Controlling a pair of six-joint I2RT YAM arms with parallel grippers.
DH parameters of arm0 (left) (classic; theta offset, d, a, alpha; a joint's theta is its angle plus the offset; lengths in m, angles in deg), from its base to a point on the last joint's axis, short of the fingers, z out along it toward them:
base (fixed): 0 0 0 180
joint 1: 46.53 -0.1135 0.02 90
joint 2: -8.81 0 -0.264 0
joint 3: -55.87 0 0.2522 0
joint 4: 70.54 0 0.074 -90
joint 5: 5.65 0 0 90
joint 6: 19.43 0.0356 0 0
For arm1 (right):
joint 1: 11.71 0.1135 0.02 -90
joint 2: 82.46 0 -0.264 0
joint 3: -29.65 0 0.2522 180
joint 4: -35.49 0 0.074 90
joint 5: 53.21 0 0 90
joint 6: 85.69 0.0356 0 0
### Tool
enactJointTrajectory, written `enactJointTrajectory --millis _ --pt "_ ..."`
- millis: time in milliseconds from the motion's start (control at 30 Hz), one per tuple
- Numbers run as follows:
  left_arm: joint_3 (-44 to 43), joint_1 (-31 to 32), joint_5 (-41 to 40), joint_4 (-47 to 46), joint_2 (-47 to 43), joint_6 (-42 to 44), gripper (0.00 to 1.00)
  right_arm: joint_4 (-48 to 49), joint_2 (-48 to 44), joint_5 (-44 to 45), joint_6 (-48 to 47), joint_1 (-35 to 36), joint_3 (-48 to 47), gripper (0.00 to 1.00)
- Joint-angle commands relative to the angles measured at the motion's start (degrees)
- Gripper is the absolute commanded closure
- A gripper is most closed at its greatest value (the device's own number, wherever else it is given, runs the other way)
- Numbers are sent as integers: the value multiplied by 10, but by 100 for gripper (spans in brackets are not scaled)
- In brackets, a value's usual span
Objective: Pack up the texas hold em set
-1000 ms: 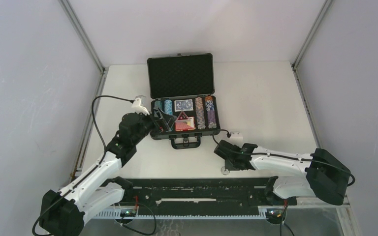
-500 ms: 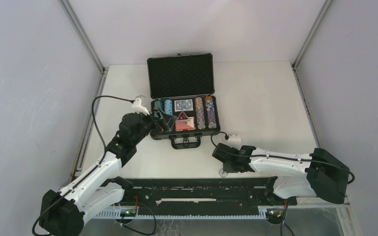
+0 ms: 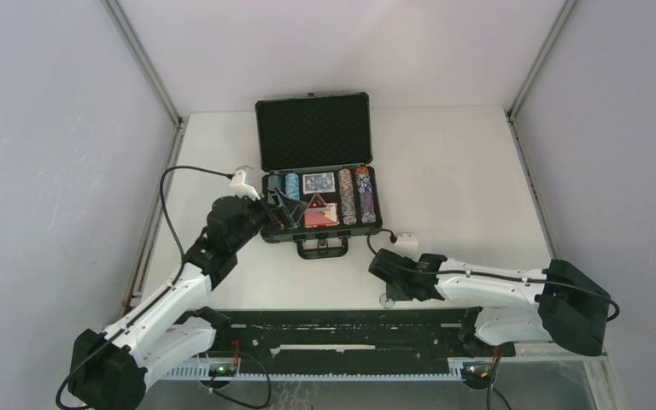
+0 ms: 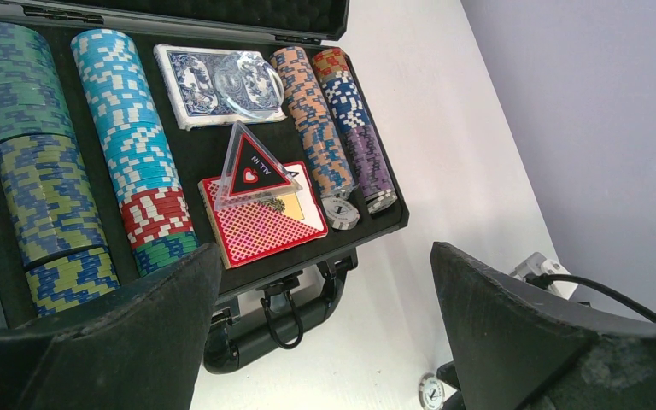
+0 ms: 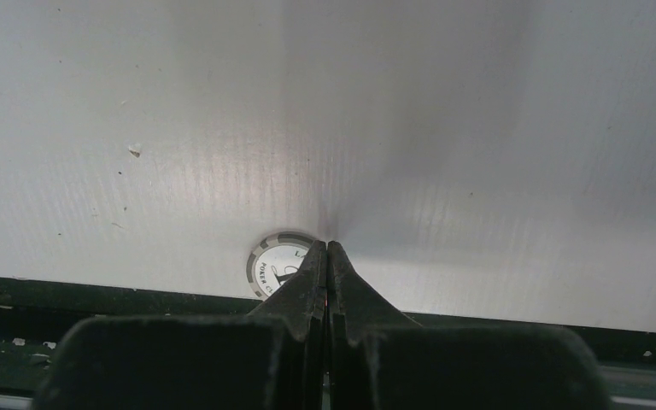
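The black briefcase [image 3: 313,132] stands open at mid-table, lid up. Rows of coloured poker chips [image 4: 132,145] fill it, with a blue deck [image 4: 192,77] under a clear round button [image 4: 243,73]. A red deck [image 4: 260,222] carries a triangular button [image 4: 252,166]. One grey chip [image 4: 340,212] lies loose inside. My left gripper [image 4: 325,256] hovers open over the case's front left corner, holding nothing. A grey-white poker chip [image 5: 278,263] lies flat on the table near the front edge. My right gripper [image 5: 327,245] is shut, its tips on the chip's right edge.
The case handle [image 4: 282,316] sticks out toward the arms. A black rail [image 3: 342,329] runs along the near table edge, right in front of the loose chip [image 3: 389,298]. Grey walls enclose left, right and back.
My right gripper has shifted a little to the left, staying shut over the loose chip. The left arm has not moved.
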Motion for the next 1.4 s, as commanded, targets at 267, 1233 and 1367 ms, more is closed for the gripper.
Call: enactJointTrajectory --millis 267,1233,1367 --pt "11 4 5 -22 -2 -9 3 12 27 3 21 24 -3 100" --pt "11 5 -15 -15 -5 2 3 2 -75 19 -150 -14 -42 45" --pt "11 5 -27 -8 -12 9 3 1 -59 9 -208 31 -41 37"
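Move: The poker chip lies flat on the table right beside the right gripper's closed tips, its middle about 2 cm left, 1 cm back and 1 cm below. The table's near edge runs just behind, some 3 cm back of the gripper. The case handle is roughly 14 cm ahead and 20 cm left, the case tray about 30 cm ahead and 20 cm left. From the idle left gripper the chip is around 17 cm back, 21 cm right and 18 cm below. Keep the right fingers shut against the chip and slide it along the table about 1 cm left and slightly back, to the near edge. Then come free, lifting some 4 cm while going about 2.5 cm forward, and open the fingers a bit over half, tipping them slightly forward and turning about 10 degrees counter-clockwise. ##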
